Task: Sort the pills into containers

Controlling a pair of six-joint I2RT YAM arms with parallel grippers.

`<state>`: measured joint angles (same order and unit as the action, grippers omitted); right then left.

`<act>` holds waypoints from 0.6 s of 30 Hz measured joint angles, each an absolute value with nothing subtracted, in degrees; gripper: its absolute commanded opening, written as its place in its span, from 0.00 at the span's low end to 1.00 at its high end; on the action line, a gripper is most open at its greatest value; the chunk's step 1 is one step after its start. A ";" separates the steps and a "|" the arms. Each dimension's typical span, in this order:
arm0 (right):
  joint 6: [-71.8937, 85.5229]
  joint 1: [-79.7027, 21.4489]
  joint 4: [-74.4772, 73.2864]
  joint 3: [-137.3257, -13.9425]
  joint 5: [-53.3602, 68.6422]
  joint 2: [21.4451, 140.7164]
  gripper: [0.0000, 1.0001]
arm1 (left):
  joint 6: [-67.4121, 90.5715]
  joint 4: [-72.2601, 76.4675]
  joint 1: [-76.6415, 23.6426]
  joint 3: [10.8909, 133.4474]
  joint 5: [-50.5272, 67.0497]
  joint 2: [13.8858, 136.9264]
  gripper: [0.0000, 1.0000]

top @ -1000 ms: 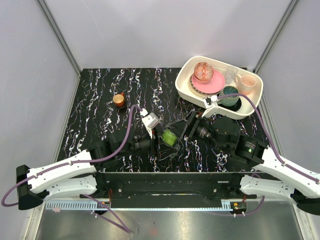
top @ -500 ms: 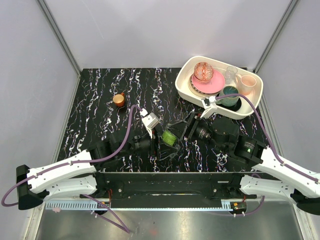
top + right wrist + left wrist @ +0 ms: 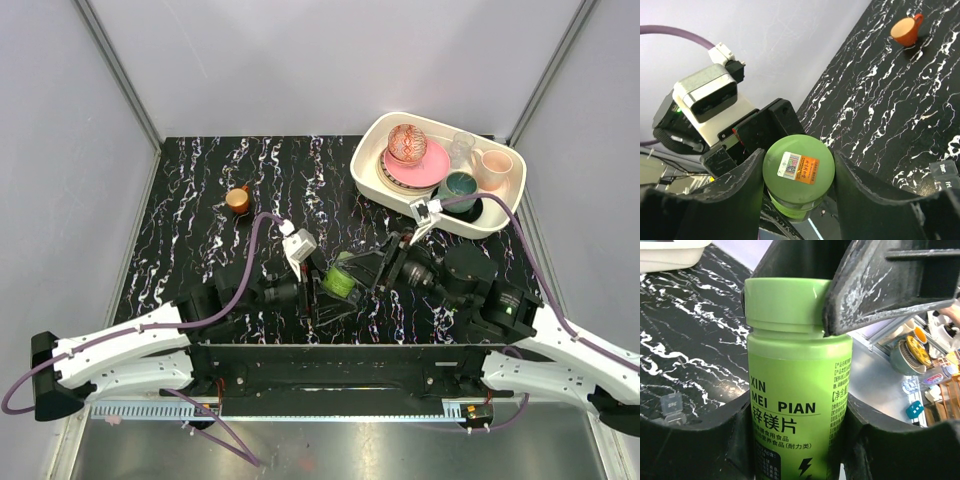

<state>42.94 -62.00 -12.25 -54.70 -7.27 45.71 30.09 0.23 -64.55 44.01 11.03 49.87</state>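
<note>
A green pill bottle (image 3: 340, 277) is held off the table between the two arms. My left gripper (image 3: 797, 415) is shut on the bottle's body (image 3: 795, 390), below the cap. My right gripper (image 3: 799, 157) comes in from the right, and its two fingers press on either side of the green cap (image 3: 799, 170). One right finger (image 3: 875, 285) lies against the cap in the left wrist view. A corner of the dark pill box (image 3: 946, 176) shows on the table at the right wrist view's edge. No pills show.
An orange cup (image 3: 238, 199) stands on the black marbled table (image 3: 200, 240) at the far left. A white tub (image 3: 368, 178) with plates, bowls and cups stands at the back right. A small clear flap (image 3: 671, 405) lies on the table.
My right gripper has narrowed its fingers onto the bottle's cap. The left gripper has hardly moved with the bottle in it.
</note>
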 measured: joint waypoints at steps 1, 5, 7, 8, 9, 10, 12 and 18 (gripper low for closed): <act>42.02 -62.00 -11.40 -54.19 -6.35 45.06 0.00 | 30.09 1.37 -64.58 43.62 12.03 49.74 0.00; 37.80 -62.00 -6.20 -50.61 -2.09 41.47 0.00 | 30.09 4.49 -64.62 42.72 16.25 49.56 0.00; 35.94 -62.00 -3.33 -48.60 0.36 39.55 0.00 | 30.09 5.76 -64.73 42.48 18.61 49.54 0.00; 35.07 -62.00 -1.56 -47.57 1.69 38.63 0.00 | 30.09 6.39 -64.79 42.48 20.10 49.54 0.00; 34.13 -62.00 0.10 -46.70 3.14 37.85 0.00 | 30.09 6.96 -64.79 42.48 21.21 49.54 0.00; 33.30 -62.00 1.63 -46.06 4.51 37.26 0.00 | 30.11 7.49 -64.82 42.48 22.37 49.56 0.00; 32.08 -62.00 3.92 -45.34 6.74 36.60 0.00 | 30.11 8.82 -64.84 42.48 24.69 49.56 0.00; 29.12 -61.98 10.28 -44.64 13.02 36.53 0.00 | 30.48 12.47 -64.86 42.48 29.95 49.82 0.00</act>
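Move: Both hands already share the green bottle, the left gripper on its body and the right gripper closed around the cap. The cap sits about 3 cm ahead, 3 cm right and 4 cm above the left hand, and right at the right hand's pads. The grey pill organizer lies on the table some 8 cm ahead, 7 cm right and 26 cm below the left hand. Twist the cap counter-clockwise, looking onto its top, some 45 degrees against the bottle: swing the left gripper clockwise while tipping the right gripper up and turning it counter-clockwise. Keep both grips as they are, and draw both hands back about 6 cm together while lifting, the right rising slightly more. ##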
